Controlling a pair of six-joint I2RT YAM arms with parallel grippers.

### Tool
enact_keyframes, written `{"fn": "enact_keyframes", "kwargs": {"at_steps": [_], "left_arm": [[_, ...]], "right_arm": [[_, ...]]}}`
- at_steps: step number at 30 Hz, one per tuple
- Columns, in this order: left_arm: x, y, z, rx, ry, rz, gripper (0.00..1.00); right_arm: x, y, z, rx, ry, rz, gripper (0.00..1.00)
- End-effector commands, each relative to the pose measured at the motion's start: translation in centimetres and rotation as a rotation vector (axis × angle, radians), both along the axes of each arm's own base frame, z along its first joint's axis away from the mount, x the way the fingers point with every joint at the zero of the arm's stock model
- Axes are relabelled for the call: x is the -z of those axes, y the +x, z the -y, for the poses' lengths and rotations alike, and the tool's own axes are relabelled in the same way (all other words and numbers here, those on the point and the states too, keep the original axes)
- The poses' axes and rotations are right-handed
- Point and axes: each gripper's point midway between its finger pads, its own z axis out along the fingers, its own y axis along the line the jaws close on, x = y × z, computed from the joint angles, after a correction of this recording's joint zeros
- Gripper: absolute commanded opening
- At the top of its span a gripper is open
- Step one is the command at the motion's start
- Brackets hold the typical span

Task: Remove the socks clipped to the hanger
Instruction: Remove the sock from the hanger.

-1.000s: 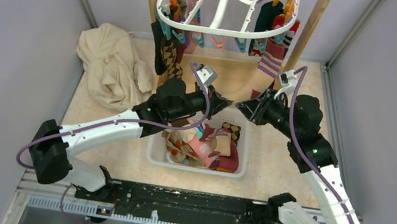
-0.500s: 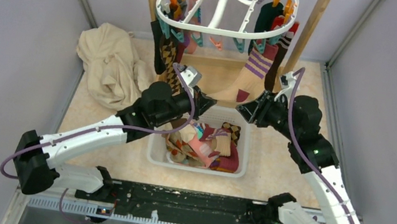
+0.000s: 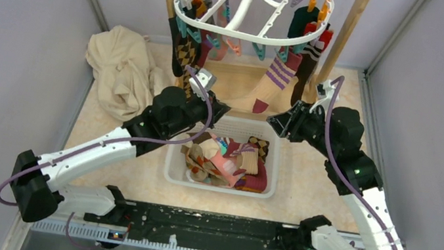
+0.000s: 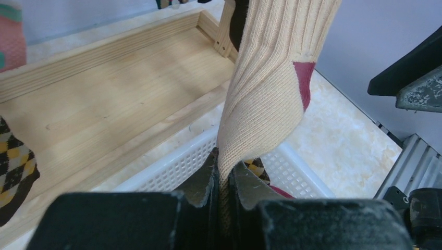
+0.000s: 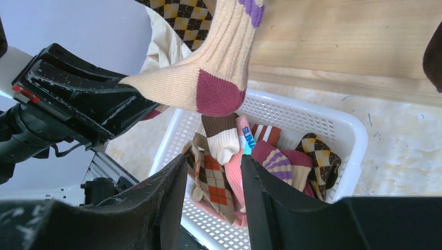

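The white oval hanger (image 3: 249,33) hangs tilted between two wooden posts, with several socks (image 3: 181,49) clipped round its rim. A cream sock with purple stripes and a maroon heel (image 3: 267,86) hangs from a clip on the right of the rim and stretches down-left. My left gripper (image 3: 225,107) is shut on its toe; in the left wrist view the cream sock (image 4: 266,88) rises taut from between the fingers of the left gripper (image 4: 224,174). My right gripper (image 3: 276,123) is open and empty beside the cream sock's (image 5: 208,73) heel. In its wrist view the right gripper (image 5: 213,166) is above the basket.
A white mesh basket (image 3: 273,166) with several loose socks sits between the arms, below both grippers. The wooden frame's base tray (image 3: 239,78) lies behind it, under the hanger. A crumpled beige cloth (image 3: 122,73) lies at the back left. Grey walls enclose both sides.
The right gripper opened and let go of the cream sock. The left arm drew back to the left with the toe, stretching the sock, and the hanger tilted and swung left.
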Motion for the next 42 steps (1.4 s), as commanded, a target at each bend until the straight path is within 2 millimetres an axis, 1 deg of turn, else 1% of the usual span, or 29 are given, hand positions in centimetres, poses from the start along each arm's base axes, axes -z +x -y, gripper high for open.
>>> {"fn": "enact_keyframes", "kwargs": {"at_steps": [1,7,16,18,22,24,30,32,37,38,39,40,42], "left_arm": [[-1.4,0.3,-1.5,-0.031,0.001,0.025,0.12],[-1.1,0.0,-2.3,-0.038,0.007,0.012,0.12],[0.0,-0.7,-3.7,-0.060,0.017,-0.019,0.12],[0.6,-0.9,-4.2,-0.067,0.036,-0.036,0.12],[0.7,-1.2,-4.9,-0.082,0.035,-0.039,0.12],[1.1,-1.2,-5.2,-0.091,0.042,-0.045,0.13],[1.1,-1.0,-5.4,-0.097,0.050,-0.049,0.13],[1.0,-0.9,-5.4,-0.098,0.050,-0.047,0.13],[1.0,-0.7,-5.3,-0.095,0.051,-0.049,0.13],[1.0,-0.8,-5.3,-0.094,0.049,-0.050,0.13],[1.0,-0.8,-5.3,-0.092,0.048,-0.051,0.13],[1.0,-0.8,-5.2,-0.091,0.048,-0.053,0.13],[1.0,-0.8,-5.2,-0.089,0.045,-0.054,0.13]], "right_arm": [[-3.4,-0.2,0.1,-0.001,0.022,0.100,0.44],[-3.3,-0.1,0.0,-0.004,0.023,0.100,0.44],[-3.3,0.0,-0.2,-0.010,0.022,0.105,0.46],[-3.1,0.2,-0.2,-0.010,0.019,0.102,0.46],[-3.1,0.2,-0.3,-0.016,0.022,0.102,0.46],[-3.0,0.2,-0.3,-0.015,0.021,0.100,0.47],[-2.6,0.2,-0.4,-0.017,0.021,0.096,0.53],[-2.6,0.2,-0.4,-0.018,0.022,0.097,0.58],[-2.3,0.1,-0.3,-0.017,0.018,0.093,0.62],[-2.3,0.1,-0.3,-0.015,0.017,0.092,0.71],[-2.2,0.1,-0.2,-0.012,0.015,0.089,0.92],[-2.2,0.1,-0.2,-0.008,0.015,0.089,0.98],[-2.1,0.1,-0.1,-0.007,0.013,0.088,0.99]]}}
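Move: The left hand already pinches the toe of the purple-striped sock, whose middle lies about 5 cm ahead, 10 cm to the right and 8 cm above; from the empty right hand it is some 6 cm ahead, 3 cm left and 5 cm up. From the left hand, the brown sock hangs roughly 8 cm ahead, 20 cm right and 10 cm up; the basket's middle is about 4 cm back, 1 cm right and 25 cm below. Still pinching the sock toe, the left hand pulls about 5 cm left; the right stays put, opening wide. ##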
